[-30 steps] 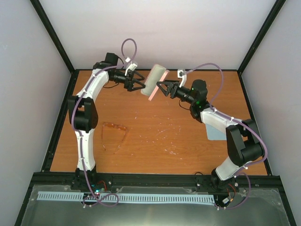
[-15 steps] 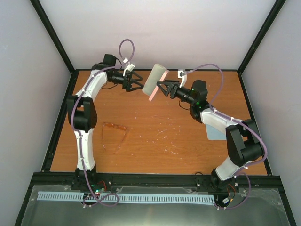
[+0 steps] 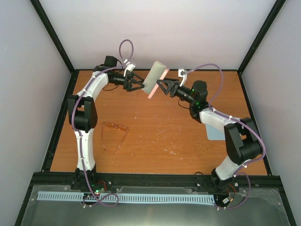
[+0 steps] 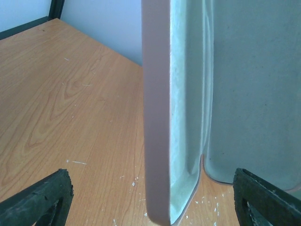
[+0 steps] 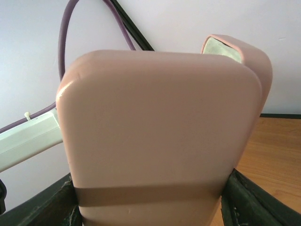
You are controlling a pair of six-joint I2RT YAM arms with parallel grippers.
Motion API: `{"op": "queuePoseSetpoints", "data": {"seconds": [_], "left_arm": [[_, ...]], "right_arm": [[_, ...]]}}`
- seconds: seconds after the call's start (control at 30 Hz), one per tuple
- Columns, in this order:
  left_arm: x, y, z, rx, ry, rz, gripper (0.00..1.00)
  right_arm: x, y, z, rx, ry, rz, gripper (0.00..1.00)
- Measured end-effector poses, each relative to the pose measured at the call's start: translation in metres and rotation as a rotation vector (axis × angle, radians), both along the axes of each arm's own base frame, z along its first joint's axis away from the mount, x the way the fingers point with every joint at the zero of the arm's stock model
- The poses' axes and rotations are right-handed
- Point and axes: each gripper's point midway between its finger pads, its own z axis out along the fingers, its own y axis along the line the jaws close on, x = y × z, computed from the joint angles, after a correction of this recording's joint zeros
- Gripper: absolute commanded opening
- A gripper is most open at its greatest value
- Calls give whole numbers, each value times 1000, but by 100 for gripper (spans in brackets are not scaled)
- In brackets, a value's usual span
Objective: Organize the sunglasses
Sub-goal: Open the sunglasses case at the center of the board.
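The sunglasses [image 3: 115, 132], a thin amber frame with its temples unfolded, lie flat on the table at left, far from both grippers. My right gripper [image 3: 162, 86] holds the pale pink case [image 3: 155, 79] in the air at the back centre. In the right wrist view the case [image 5: 160, 132] fills the frame, and the right gripper [image 5: 150, 207] is shut on its sides. My left gripper [image 3: 140, 84] is open at the case's left side. In the left wrist view the case's pink edge and pale lining [image 4: 157, 117] stand between the spread fingers [image 4: 42, 200] of the left gripper [image 4: 150, 202], with gaps on both sides.
A flat light blue cloth [image 3: 215, 132] lies on the table at right, partly under the right arm. A black frame rail [image 3: 60, 122] borders the wooden table [image 3: 160, 136], and pale walls stand close behind the case.
The right gripper has held the case still. The left gripper has stayed open beside it, shifting only a little.
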Motion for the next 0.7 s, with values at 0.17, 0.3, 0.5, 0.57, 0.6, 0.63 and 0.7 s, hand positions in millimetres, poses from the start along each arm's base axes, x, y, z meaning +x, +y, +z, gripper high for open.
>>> {"op": "queuePoseSetpoints", "data": {"seconds": [0.17,0.3,0.5,0.57,0.6,0.63,0.7], "left_arm": [[-3,-10,5,-22,15,-19,60],[-9,-22,7,-31,15,-48,59],[-14,-30,7,-29,25,-63,1],[-12,-29,5,-17,24,-55,1],[-13,-29,4,-17,30,-55,1],[-14,-29,4,-19,37,-57,1],[-15,-29,4,-19,42,-58,1]], "right_arm": [[0,0,-1,1,6,4,17],[0,1,0,5,3,5,17],[0,1,3,8,-4,8,17],[-2,2,3,5,-7,22,17],[-3,3,4,6,-12,24,17],[-3,4,5,5,-14,25,17],[-3,5,4,1,-15,25,26]]}}
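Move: The opened sunglasses case already hangs in the right gripper, its middle about 2 cm ahead of that hand, 3 cm to its left and 3 cm above it. From the open left gripper, the near rim of the case's raised lid lies some 4 cm to the right, 1 cm back and about level; the middle of the whole case is about 8 cm right, 2 cm ahead and 2 cm up. The case lid's near rim is what the left hand reaches for: it goes about 3 cm to the right and 1.5 cm back until the wide-open fingers straddle the pink wall, then they shut almost fully and pinch it, the wrist hardly turning. The right hand stays in place and keeps its grip on the other half. ##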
